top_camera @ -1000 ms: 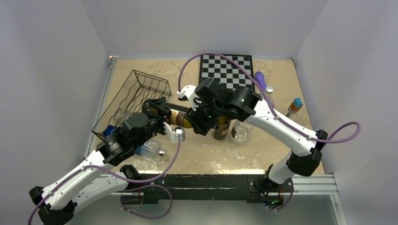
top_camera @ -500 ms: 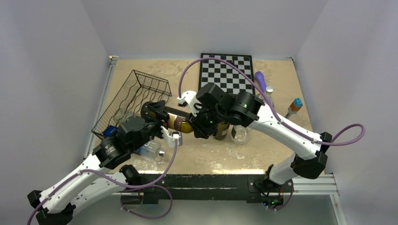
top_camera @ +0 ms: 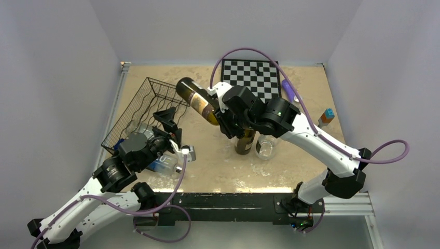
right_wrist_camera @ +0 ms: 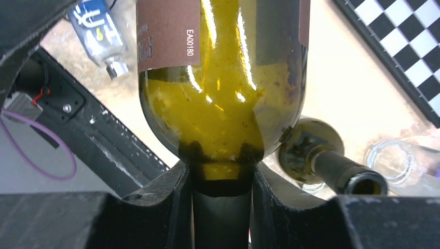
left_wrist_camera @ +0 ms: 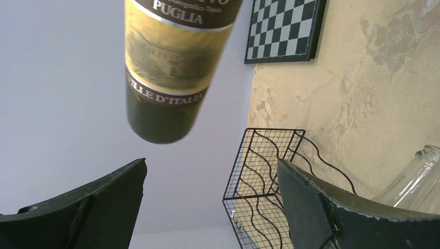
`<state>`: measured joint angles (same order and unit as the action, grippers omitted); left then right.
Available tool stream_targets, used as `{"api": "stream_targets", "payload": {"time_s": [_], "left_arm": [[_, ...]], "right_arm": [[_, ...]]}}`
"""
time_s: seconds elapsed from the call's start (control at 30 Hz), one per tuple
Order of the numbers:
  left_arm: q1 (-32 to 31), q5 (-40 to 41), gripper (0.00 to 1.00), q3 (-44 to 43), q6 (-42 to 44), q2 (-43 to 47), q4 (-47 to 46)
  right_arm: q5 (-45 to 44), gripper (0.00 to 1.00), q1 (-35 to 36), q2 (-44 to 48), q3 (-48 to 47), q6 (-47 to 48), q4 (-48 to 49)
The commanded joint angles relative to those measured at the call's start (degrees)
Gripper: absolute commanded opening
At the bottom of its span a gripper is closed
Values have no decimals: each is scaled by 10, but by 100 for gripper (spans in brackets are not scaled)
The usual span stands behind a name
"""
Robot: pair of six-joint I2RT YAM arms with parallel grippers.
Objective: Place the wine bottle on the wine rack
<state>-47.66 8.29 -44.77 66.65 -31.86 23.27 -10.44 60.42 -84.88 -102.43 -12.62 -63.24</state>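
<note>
The wine bottle (top_camera: 198, 102), dark green with a brown and gold label, hangs tilted in the air, its base pointing up and left toward the wine rack (top_camera: 145, 106). My right gripper (top_camera: 226, 124) is shut on its neck; in the right wrist view both fingers press the neck (right_wrist_camera: 222, 179) just below the bottle's shoulder (right_wrist_camera: 223, 104). My left gripper (top_camera: 174, 126) stands open and holds nothing, below the bottle near the rack's right side. From the left wrist, the bottle's base (left_wrist_camera: 163, 104) floats above the wide-apart fingers (left_wrist_camera: 306, 197), with the black wire rack (left_wrist_camera: 270, 171) beyond.
A second dark bottle (top_camera: 245, 140) stands upright under the right wrist, with a clear glass (top_camera: 265, 147) beside it. A clear plastic bottle with a blue label (top_camera: 163, 165) lies under the left arm. The chessboard (top_camera: 250, 78) lies at the back, with a purple object (top_camera: 288, 89) to its right.
The left gripper has opened, let go of the bottle's body and risen a little. The right gripper closed on the neck and swung the bottle up, base toward the rack.
</note>
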Motion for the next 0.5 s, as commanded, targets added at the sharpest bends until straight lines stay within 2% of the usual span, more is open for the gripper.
{"api": "stream_targets", "payload": {"time_s": [0.0,0.13,0.33,0.47], "left_arm": [[-1,-7,99,-14,-25,21,-21],[-1,-4,99,-28,-113,37,-36],[-1,-64,99,-101,-311,54,-14],[-1,-68,99,-142,-428,53,-4]], "right_arm": [[-50,0,1,12,-44,-7,75],[-44,0,1,14,-5,-2,90],[-34,0,1,13,49,6,120],[-31,0,1,2,57,21,134]]}}
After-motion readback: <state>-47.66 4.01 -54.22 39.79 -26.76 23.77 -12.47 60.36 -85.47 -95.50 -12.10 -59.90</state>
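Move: The wine bottle, hanging roughly level by its neck in the right fingers, has its middle about 5 cm ahead of the open left hand, 8 cm to its right and roughly level with it. The rack lies some 13 cm farther out, 14 cm left and 25 cm below that hand. From the right hand the rack is about 15 cm ahead, 29 cm left and 24 cm down; the standing dark bottle is 2 cm ahead, 10 cm right and 18 cm down. Up and back goes the left hand, slowly at first and then fast, rising about 7.5 cm and clearing away from the wine bottle with empty fingers still wide open, while it rolls some 30 degrees, left side dropping. The right hand keeps its pinch on the neck, rises slightly, then sinks nearly 5 cm from there. ##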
